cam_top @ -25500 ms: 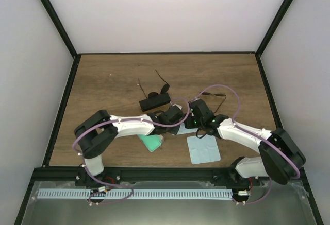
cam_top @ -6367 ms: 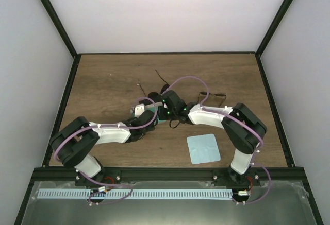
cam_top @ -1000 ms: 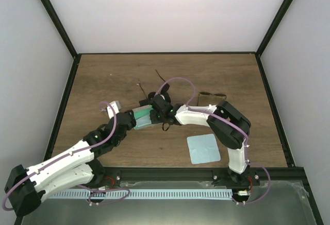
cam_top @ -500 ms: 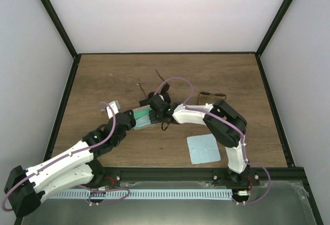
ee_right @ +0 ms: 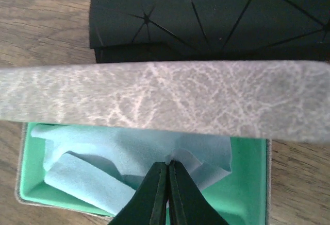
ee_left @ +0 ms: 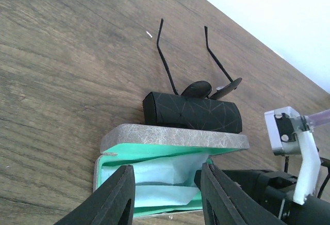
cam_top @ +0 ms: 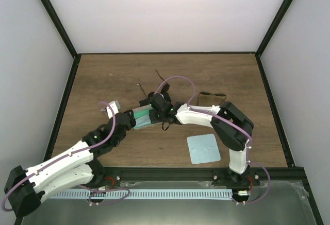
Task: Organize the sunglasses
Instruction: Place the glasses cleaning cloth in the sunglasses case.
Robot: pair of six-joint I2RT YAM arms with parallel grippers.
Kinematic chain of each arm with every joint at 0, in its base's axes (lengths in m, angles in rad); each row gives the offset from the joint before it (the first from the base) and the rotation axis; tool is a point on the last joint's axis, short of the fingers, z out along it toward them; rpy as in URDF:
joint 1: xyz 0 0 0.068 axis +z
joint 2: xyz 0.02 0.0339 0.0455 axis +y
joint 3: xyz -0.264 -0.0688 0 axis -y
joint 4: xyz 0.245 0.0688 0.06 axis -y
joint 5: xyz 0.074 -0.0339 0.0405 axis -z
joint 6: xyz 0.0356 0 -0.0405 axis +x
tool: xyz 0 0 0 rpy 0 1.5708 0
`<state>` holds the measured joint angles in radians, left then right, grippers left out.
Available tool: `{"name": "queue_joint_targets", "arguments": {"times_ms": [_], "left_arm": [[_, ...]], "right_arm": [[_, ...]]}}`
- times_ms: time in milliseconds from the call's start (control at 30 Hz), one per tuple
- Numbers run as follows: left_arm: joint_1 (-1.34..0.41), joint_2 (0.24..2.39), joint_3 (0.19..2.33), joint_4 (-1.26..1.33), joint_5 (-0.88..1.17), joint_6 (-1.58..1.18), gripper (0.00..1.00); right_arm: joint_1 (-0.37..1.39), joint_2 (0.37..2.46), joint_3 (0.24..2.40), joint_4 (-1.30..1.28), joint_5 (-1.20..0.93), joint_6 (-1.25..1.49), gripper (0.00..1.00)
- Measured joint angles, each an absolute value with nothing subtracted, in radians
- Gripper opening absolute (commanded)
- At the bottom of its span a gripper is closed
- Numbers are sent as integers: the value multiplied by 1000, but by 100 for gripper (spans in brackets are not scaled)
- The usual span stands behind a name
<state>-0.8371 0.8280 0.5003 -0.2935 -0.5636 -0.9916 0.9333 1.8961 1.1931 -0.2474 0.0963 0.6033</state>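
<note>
One pair of sunglasses [ee_left: 206, 88] lies with its arms spread just behind a black case [ee_left: 192, 113]; its thin arms show in the top view [cam_top: 159, 75]. A second pair of sunglasses [cam_top: 211, 96] rests to the right. In front of the black case stands an open case [ee_left: 170, 138] with a grey lid and green lining, and a crumpled light blue cloth [ee_left: 165, 176] lies inside it. My right gripper [ee_right: 167, 163] is shut on a fold of that cloth [ee_right: 103, 158]. My left gripper [ee_left: 167, 168] is open at the case's near edge, fingers apart.
Another light blue cloth [cam_top: 202, 148] lies flat on the wooden table [cam_top: 103, 81] near the right arm's base. Black frame rails [cam_top: 62, 101] and white walls bound the table. A purple cable [cam_top: 175, 81] loops over the right arm.
My right gripper's fingers have closed onto a fold of the cloth inside the case. The left gripper and the case have stayed put.
</note>
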Motion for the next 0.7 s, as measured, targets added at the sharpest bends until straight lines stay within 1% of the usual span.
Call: {"name": "queue_joint_targets", "arguments": {"times_ms": [300, 333, 400, 500, 567, 700], "left_arm": [[-837, 828, 500, -294, -562, -992, 37], [-837, 828, 500, -294, -562, -992, 37], [-837, 828, 500, -294, -561, -992, 37], [-837, 827, 500, -294, -560, -992, 37], [-837, 826, 500, -294, -560, -992, 37], [-837, 820, 500, -294, -560, -992, 37]], "right_arm": [[939, 1876, 1152, -252, 97, 618, 4], [939, 1876, 1148, -253, 97, 619, 7], [939, 1876, 1146, -255, 97, 622, 20], [939, 1876, 1146, -253, 98, 626, 32], [939, 1876, 1145, -250, 99, 627, 35], [939, 1876, 1145, -241, 96, 622, 34]]}}
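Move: The right hand, shut on an edge of the cleaning cloth, is already over the open sunglasses case. The middle of the case is about 2 cm to its left, 1 cm ahead and 3 cm below. The black roll lies just beyond the lid, some 8 cm ahead of this hand and 2 cm to its right, with the dark sunglasses about 3 cm beyond the roll. From the left hand the case is roughly 5 cm ahead, 9 cm to the right and 14 cm below. Back and to its right, about 1 cm each way, the right hand draws the pinched edge of the cloth away from the lid towards the case's near side. It rises half a centimetre at first, then sinks some 1.5 cm. There it stops, and its fingers open to about a third of their range to let go of the cloth, with the wrist hardly turning. ##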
